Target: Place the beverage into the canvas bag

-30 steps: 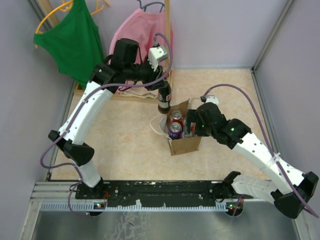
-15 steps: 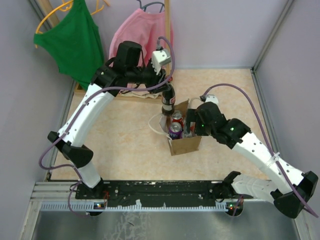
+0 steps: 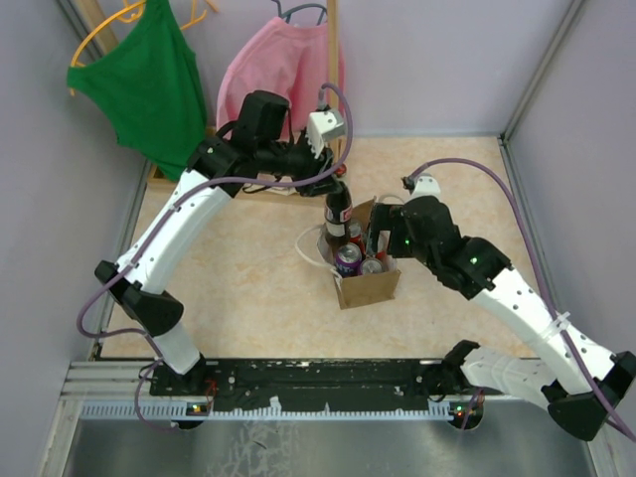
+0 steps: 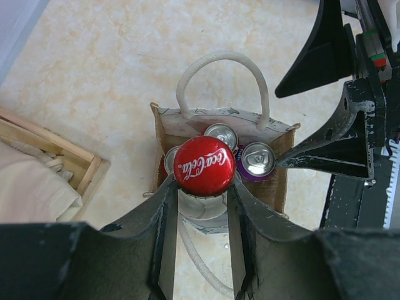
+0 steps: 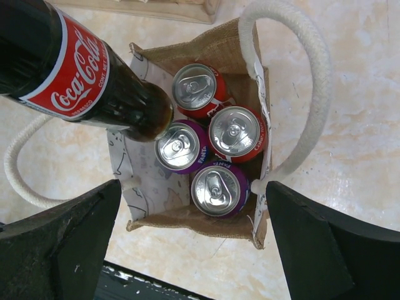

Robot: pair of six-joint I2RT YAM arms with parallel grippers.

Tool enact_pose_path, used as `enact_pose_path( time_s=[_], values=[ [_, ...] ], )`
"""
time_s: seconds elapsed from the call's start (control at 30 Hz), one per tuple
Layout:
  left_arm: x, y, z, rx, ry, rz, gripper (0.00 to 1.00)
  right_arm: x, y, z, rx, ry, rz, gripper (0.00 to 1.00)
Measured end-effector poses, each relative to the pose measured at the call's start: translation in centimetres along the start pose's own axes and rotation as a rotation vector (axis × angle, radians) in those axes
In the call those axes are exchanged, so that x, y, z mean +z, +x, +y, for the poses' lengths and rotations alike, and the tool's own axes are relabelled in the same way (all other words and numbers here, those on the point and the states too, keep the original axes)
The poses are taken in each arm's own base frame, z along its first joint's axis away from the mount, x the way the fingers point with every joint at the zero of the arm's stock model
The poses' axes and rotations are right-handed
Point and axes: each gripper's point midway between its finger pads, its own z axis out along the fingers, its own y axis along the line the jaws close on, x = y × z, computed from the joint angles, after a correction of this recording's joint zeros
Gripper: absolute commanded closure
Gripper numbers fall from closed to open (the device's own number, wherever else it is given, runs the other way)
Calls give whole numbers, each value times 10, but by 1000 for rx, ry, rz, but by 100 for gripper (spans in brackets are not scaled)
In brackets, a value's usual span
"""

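Observation:
A dark cola bottle [image 3: 338, 211] with a red cap [image 4: 204, 165] hangs from my left gripper [image 4: 203, 187], which is shut on its neck. The bottle [image 5: 69, 62] is tilted, and its base hovers over the left rim of the canvas bag [image 5: 212, 47]. The bag [image 3: 370, 285] stands open on the table with several red and purple cans [image 5: 219, 187] inside. Its white rope handles [image 4: 219, 59] hang outward. My right gripper [image 5: 194, 184] is open above the bag's right side, its fingers either side of the bag, with nothing between them.
A green top [image 3: 149, 89] and a pink garment [image 3: 278, 75] hang at the back. A wooden tray with pale cloth [image 4: 37, 169] lies behind the bag. Grey walls close in left, right and behind, and a black rail [image 3: 318, 373] runs along the front.
My left arm has carried the bottle right and forward, from behind the bag to over its rim. The right gripper has shifted slightly back and stays open.

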Motion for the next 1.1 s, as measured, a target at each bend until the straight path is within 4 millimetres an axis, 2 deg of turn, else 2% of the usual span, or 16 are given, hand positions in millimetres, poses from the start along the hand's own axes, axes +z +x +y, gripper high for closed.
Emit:
enact_pose_path(
  time_s=[0.57, 0.8, 1.1],
  values=[
    [7, 7, -33, -25, 89, 8, 100, -1, 7, -4, 24, 4, 8, 1],
    [4, 11, -41, -31, 106, 11, 100, 0, 10, -5, 25, 9, 15, 1],
    [3, 17, -61, -34, 159, 20, 100, 0, 13, -7, 30, 15, 23, 1]
  ],
)
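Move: Below the left hand, which already holds the cola bottle by its cap, the canvas bag's middle lies about 2 cm back, 7 cm to the right and 26 cm down. In the bag, from the left hand, the left purple can is about 4 cm back and 4 cm right, the near purple can 6 cm back and 9 cm right, and the far red can 2 cm ahead and 5 cm right. From the right hand the bag's middle is about 5 cm ahead, 4 cm left and 15 cm down. Drawing the hanging bottle back about 6 cm, the left hand carries the bottle's base across the left side of the bag towards the free near-left corner beside the purple cans, sinking only a little and turning slightly clockwise. Its fingers keep their pinch on the cap. The right hand, empty and wide open by the bag's right wall, settles about 1 cm. ##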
